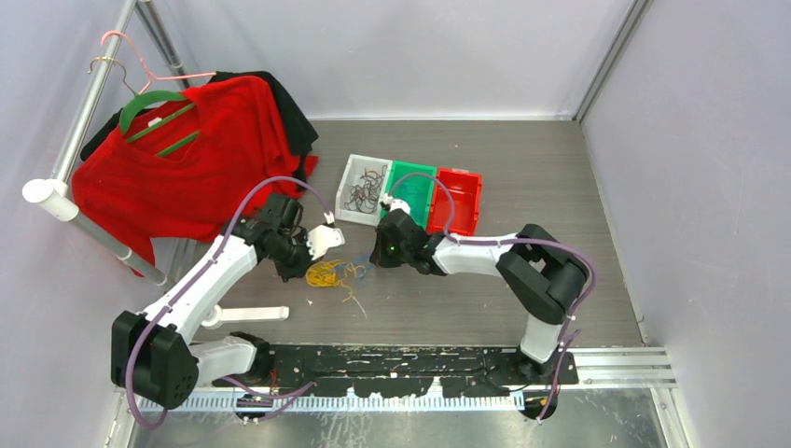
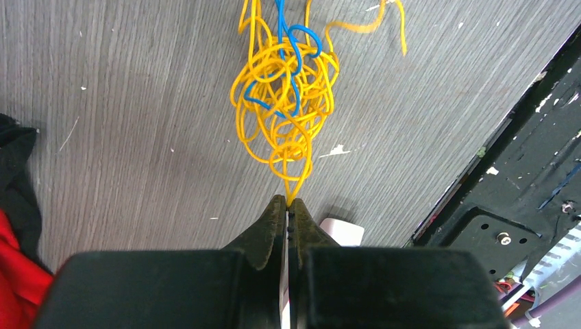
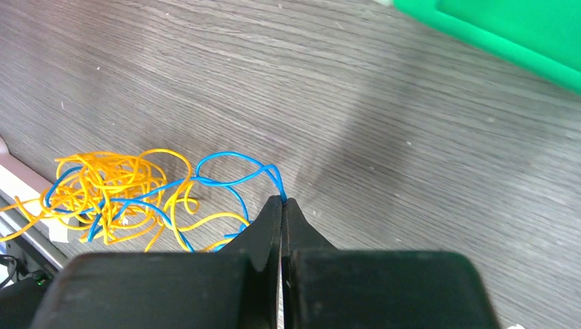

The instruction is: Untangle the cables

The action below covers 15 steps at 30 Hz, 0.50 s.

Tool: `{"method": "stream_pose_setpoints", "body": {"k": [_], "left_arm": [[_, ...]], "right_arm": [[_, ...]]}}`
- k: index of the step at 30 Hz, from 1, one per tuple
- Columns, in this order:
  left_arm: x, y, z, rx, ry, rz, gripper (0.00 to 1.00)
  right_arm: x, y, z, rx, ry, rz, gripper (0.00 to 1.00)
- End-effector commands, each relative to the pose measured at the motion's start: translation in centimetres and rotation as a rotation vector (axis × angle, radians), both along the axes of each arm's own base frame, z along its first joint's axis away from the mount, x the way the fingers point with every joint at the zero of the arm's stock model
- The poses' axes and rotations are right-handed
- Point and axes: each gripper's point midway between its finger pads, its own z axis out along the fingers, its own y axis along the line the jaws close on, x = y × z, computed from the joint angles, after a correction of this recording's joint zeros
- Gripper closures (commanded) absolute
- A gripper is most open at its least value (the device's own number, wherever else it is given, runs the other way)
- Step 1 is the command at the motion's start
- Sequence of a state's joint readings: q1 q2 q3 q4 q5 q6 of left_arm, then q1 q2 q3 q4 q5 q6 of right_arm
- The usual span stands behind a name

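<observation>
A tangle of thin cables (image 1: pixel 328 273) lies on the grey table between the two arms: a yellow-orange cable (image 2: pixel 284 110) balled up with a blue cable (image 3: pixel 229 163) threaded through it. My left gripper (image 2: pixel 288 201) is shut on a loop of the yellow cable at the ball's near end. My right gripper (image 3: pixel 282 200) is shut on a bend of the blue cable, to the right of the ball. In the top view the left gripper (image 1: pixel 315 261) sits left of the tangle and the right gripper (image 1: pixel 375 260) right of it.
Three bins stand behind the tangle: a white bin (image 1: pixel 353 177) holding dark cords, a green bin (image 1: pixel 399 173) and a red bin (image 1: pixel 464 191). A red garment (image 1: pixel 187 159) on hangers hangs at the left. A white bar (image 1: pixel 252 315) lies near the left arm's base.
</observation>
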<state>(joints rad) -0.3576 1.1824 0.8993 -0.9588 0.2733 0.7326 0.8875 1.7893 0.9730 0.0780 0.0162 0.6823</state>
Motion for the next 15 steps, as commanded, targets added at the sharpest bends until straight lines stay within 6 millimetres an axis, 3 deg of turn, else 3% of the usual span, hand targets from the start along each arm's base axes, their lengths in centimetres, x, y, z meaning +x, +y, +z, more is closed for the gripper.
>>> {"method": "stream_pose_setpoints", "body": {"k": [1,7,15], "left_arm": [[0.9,-0.3,1.3,-0.023,-0.039,0.006,1.0],[2.4,2.1,-0.6,0.123,-0.098,0.02,1.0],[3.8,5.1,-3.4,0.302,-0.163,-0.001,1.0]], "right_arm": [[1.1,-1.1,2.3,0.056,-0.078,-0.086,0.99],[1.5,-5.2,3.2,0.041,-0.111,-0.209,0.99],[2.9,-13.4,8.1,0.067,-0.189,-0.419,0.99]]}}
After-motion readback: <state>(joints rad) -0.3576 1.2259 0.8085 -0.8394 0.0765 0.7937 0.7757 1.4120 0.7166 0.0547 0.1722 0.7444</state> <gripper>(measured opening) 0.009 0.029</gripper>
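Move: The right fingers already hold an end of the blue cable, with the yellow tangle it threads through some 12 cm to their left, 3 cm nearer and about 1 cm lower. The green tray is about 15 cm ahead and 8 cm right of them, with the red tray 14 cm ahead and 19 cm right. The left fingers pinch the yellow cable's edge; its tangle hangs about 6 cm to their right, level fore and aft, 6 cm below. The right hand keeps its shut grip on the blue cable and drags it away from the yellow tangle, nearly 10 cm to the right past the near side of the trays, staying low at first, then lifting about 5 cm while turning some 15 degrees clockwise. The left hand keeps pinching the yellow cable and, after a brief hold, draws the opposite way, a few centimetres left and a little forward while sinking about 3 cm and tilting its fingertips to the right. ##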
